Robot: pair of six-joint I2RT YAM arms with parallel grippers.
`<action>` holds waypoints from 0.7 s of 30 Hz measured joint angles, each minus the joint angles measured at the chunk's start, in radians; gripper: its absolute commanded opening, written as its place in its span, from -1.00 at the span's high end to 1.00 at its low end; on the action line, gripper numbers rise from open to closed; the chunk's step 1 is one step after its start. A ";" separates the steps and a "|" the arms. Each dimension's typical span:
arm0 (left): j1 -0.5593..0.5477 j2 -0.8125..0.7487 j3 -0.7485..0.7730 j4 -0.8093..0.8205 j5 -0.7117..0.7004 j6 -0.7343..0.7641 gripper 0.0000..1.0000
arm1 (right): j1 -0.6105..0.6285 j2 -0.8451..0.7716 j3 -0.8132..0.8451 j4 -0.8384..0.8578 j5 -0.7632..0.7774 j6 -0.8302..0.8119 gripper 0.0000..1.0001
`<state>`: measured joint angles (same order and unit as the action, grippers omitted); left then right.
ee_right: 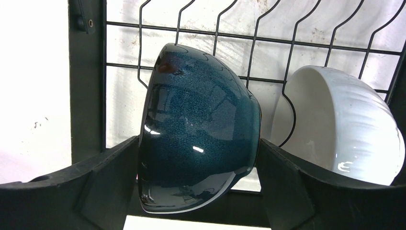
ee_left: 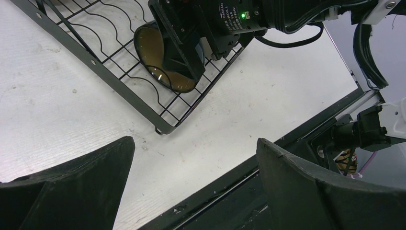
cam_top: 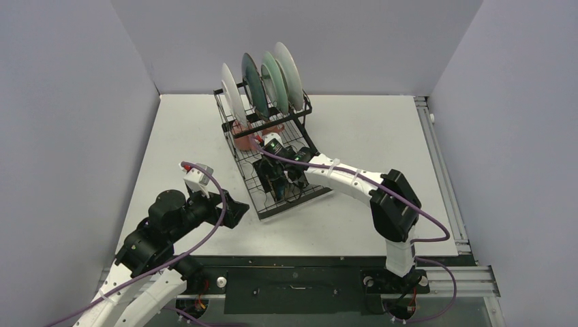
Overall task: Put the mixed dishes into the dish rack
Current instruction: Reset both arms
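Observation:
The dish rack (cam_top: pixel 294 206) stands at mid-table with several plates (cam_top: pixel 272 82) upright in its upper slots and pink mugs (cam_top: pixel 242 131) under them. On the lower tray (ee_right: pixel 86 96) a dark bowl (ee_right: pixel 201 124) stands on its edge, teal-blue outside and brown-gold inside (ee_left: pixel 151 52), next to a white bowl (ee_right: pixel 344 124). My right gripper (ee_right: pixel 198 140) straddles the dark bowl, one finger by its rim and the other by its foot, jaws wide and open. My left gripper (ee_left: pixel 194 158) hangs open and empty over the bare table top, by the rack's front corner (ee_left: pixel 160 128).
Grey walls close in the table on three sides. A metal rail (cam_top: pixel 443 177) runs along the right edge and a black strip (ee_left: pixel 268 148) along the near edge. The right arm (cam_top: pixel 354 178) reaches across the rack's front half.

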<state>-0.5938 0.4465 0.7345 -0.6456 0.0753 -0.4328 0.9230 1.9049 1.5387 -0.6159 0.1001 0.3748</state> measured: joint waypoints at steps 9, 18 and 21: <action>0.000 0.000 0.000 0.000 0.000 0.000 -0.93 | 0.002 -0.026 0.000 -0.005 0.028 0.003 -0.69; 0.000 0.000 0.000 0.000 0.000 0.000 -0.93 | 0.017 -0.116 0.011 -0.029 0.068 0.004 -0.71; 0.000 0.000 0.000 0.000 -0.001 0.000 -0.93 | 0.028 -0.138 0.014 -0.030 0.078 0.004 -0.71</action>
<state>-0.5938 0.4465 0.7345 -0.6456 0.0746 -0.4328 0.9508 1.7664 1.5524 -0.6460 0.1780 0.3786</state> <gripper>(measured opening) 0.965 0.853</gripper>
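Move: The right hand's opened fingers still straddle the blue bowl standing in the rack's lower tier, its middle only about 2 cm below the hand point. The white bowl stands some 10 cm to the right and 4 cm farther out; the left pink mug is about 14 cm ahead and 10 cm left, the right pink mug 17 cm straight ahead, all slightly below. From the idle left hand the blue bowl lies roughly 12 cm ahead, 11 cm right and 15 cm below. Already spread either side of the blue bowl, the right fingers come free of it as the hand, slow at first and then brisk, rises almost straight up by about 6 cm, away from the rack's lower tier. The fingers stay wide, and the wrist tilts slightly, under ten degrees, the fingertips swinging a little forward. ##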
